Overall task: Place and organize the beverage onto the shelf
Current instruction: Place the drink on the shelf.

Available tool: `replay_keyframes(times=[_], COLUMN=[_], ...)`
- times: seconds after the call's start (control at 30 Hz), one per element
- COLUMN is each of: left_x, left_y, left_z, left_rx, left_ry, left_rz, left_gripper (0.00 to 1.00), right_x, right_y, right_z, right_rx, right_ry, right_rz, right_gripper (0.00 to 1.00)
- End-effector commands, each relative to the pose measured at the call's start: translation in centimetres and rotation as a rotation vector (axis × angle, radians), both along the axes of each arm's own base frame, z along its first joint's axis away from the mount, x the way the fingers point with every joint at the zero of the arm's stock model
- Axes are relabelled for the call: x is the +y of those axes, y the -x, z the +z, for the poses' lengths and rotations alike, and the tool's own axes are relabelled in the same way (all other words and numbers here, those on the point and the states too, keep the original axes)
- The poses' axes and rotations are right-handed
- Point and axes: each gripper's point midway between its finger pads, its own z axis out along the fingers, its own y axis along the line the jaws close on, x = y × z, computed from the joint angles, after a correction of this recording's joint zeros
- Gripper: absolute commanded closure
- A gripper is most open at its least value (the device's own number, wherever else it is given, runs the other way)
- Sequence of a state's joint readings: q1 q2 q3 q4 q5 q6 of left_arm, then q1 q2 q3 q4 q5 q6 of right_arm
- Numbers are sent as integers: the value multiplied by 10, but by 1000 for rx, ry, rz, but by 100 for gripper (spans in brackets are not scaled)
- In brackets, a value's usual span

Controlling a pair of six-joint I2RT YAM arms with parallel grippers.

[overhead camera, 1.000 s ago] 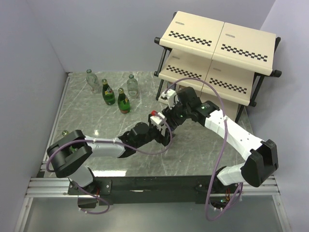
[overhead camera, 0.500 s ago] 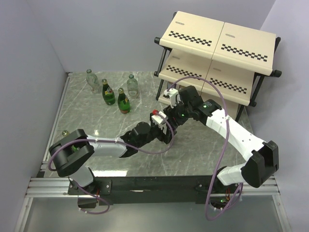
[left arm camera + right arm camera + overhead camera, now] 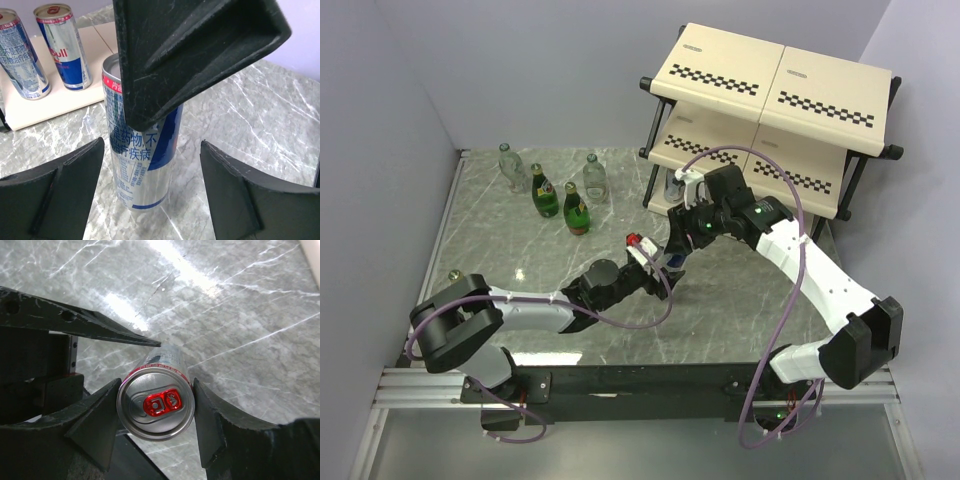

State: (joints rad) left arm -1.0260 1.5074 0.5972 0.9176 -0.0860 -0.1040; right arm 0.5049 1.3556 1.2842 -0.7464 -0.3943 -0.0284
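My right gripper (image 3: 156,410) is shut on the rim of a slim silver-and-blue can (image 3: 156,407), seen from above with its red tab. In the left wrist view that can (image 3: 142,155) stands upright, its base well above the marble. My left gripper (image 3: 152,197) is open, its fingers (image 3: 55,200) to either side of the can and clear of it. From above, both grippers meet in front of the shelf (image 3: 775,90), the right one (image 3: 682,240) over the left one (image 3: 662,268). Two more cans (image 3: 62,47) stand on the shelf's lowest board (image 3: 55,102).
Two green bottles (image 3: 544,192) (image 3: 577,210) and two clear bottles (image 3: 511,166) (image 3: 594,177) stand at the back left of the marble table (image 3: 520,250). The shelf's black frame leg (image 3: 652,175) is close behind the grippers. Grey walls close in the left and back.
My right gripper has lifted the can a little. My left gripper has risen a little too, and its fingers have drawn slightly closer together, still off the can.
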Motion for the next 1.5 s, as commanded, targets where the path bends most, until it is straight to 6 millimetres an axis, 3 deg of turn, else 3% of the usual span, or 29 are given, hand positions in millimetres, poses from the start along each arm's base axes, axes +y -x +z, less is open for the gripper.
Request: replay_keyframes(times=[0.0,0.57,0.7,1.2,1.3,1.37,1.43,1.47], left_x=[-4,-20,-19,-28,-29,-30,-31,-31], left_y=[0,-21,-22,-23,-23,-21,-19,-19], left_z=[31,14,12,10,10,8,6,5], left_rx=[-71,-43,-38,-4,-1,0,8,12], left_ry=[51,-61,-71,-105,-106,-111,-115,-114], left_rz=[-9,41,50,30,22,13,2,-2], left_gripper=[18,28,37,28,36,53,72,77], right_x=[9,11,7,8,7,7,7,8], right_y=[3,11,8,5,3,3,4,5], right_z=[41,46,46,38,39,40,41,43], right_rx=[-65,-63,-87,-145,-163,-169,-173,-174], right_ry=[-102,-132,-111,-39,-31,-32,-33,-36], right_rz=[20,31,11,19,17,18,21,27], right_gripper=[100,100,100,100,100,97,88,78])
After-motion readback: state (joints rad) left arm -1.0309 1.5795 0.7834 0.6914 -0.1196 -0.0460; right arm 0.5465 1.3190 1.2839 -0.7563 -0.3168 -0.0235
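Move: The can, held near its top in the right fingers, stands about 3 cm ahead and 3 cm right of the open left hand, roughly level with it. From the right hand its middle lies some 1 cm ahead, 2 cm left and 3 cm below. From the left hand, the nearest can on the bottom shelf is about 20 cm ahead, 1 cm right and 6 cm lower; the nearest green bottle is some 18 cm ahead, 22 cm left and 5 cm lower. The left hand eases about 3 cm forward-right around the can and closes to grip its body beside the still-holding right fingers. ##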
